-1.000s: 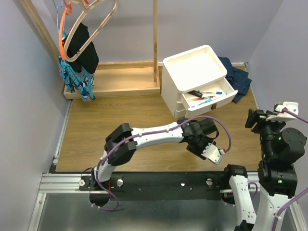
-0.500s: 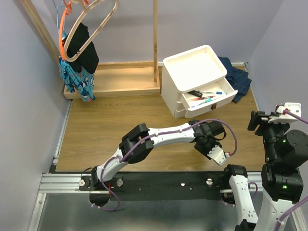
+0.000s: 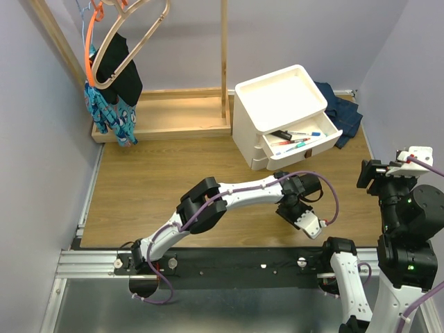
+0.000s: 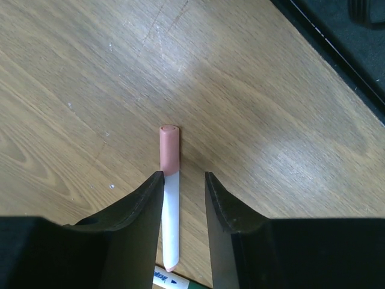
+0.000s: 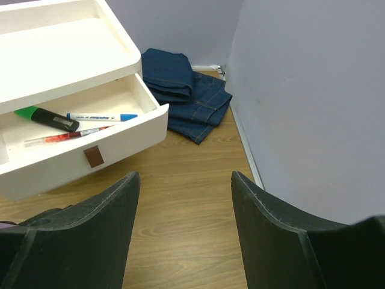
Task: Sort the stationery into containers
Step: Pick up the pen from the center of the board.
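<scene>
A slim white marker with an orange cap (image 4: 169, 150) lies on the wooden table. My left gripper (image 4: 183, 176) is open and low over it, jaws on either side of its white barrel, the left jaw touching it, a gap at the right jaw. In the top view the left gripper (image 3: 307, 223) is at the near right of the table. A green-capped marker (image 4: 174, 282) lies just behind. The white drawer unit (image 3: 277, 97) has its top drawer (image 5: 84, 158) open, holding a black-and-green marker (image 5: 48, 117) and a blue-capped marker (image 5: 102, 117). My right gripper (image 5: 183, 198) is open and empty, raised at the right.
Folded blue jeans (image 3: 340, 107) lie behind the drawer unit by the right wall. A wooden rack base (image 3: 173, 114) with an upright post stands at the back. Hangers with clothes (image 3: 111, 76) hang at the back left. A black rail runs along the near edge.
My left arm has settled lower over the near right of the table. The right arm shifted slightly. The drawer unit has not moved.
</scene>
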Robot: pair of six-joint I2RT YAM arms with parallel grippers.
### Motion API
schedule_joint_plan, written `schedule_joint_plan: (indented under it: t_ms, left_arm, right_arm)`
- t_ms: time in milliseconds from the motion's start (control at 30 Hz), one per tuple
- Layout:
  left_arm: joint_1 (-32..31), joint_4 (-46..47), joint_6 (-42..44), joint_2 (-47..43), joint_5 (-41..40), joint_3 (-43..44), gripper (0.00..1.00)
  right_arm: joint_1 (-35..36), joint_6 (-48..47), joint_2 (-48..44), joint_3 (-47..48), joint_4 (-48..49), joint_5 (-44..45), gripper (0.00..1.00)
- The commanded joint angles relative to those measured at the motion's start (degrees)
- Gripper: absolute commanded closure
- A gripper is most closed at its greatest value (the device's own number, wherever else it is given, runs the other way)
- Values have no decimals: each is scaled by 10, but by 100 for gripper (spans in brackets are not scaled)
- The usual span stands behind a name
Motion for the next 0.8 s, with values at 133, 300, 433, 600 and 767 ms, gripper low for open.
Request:
schedule_joint_plan:
  t_ms: [133, 300, 433, 600, 767]
  left_arm:
    - [5, -19, 10, 35, 7, 5, 61]
    - [5, -17, 4, 50, 1, 15, 62]
    - [5, -35, -3, 61, -4, 28, 70]
    - [3, -47, -39, 26, 0, 27, 87]
    - [-5, -46, -96, -61, 42, 46, 92]
  right_arm:
    - [-3, 4, 5, 9, -6, 5, 29]
    - [-3, 8, 5, 12, -3, 0, 27]
    - [-3, 6, 4, 15, -2, 2, 26]
    - [-3, 14, 12, 7, 3, 47, 27]
    - [-3, 31, 17, -1, 9, 58, 27]
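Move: The pen with the pink end lies just under the open left fingers, its middle about 2 cm ahead of the hand, 1 cm left and some 2 cm below. The green-and-white pen lies across beyond its white end, about 7 cm ahead of the hand and 5 cm left. The open drawer is roughly 22 cm ahead, 3 cm right and higher up. From the right hand, the pink-ended pen is level ahead, about 20 cm left and 36 cm lower. The left fingers close on the pink-ended pen and pinch it across its body, where pink meets white. The hand first sinks about 1 cm towards the board, fingers still part open, and stays low while they shut; then it begins to rise by half a centimetre, turning barely five degrees counter-clockwise. ##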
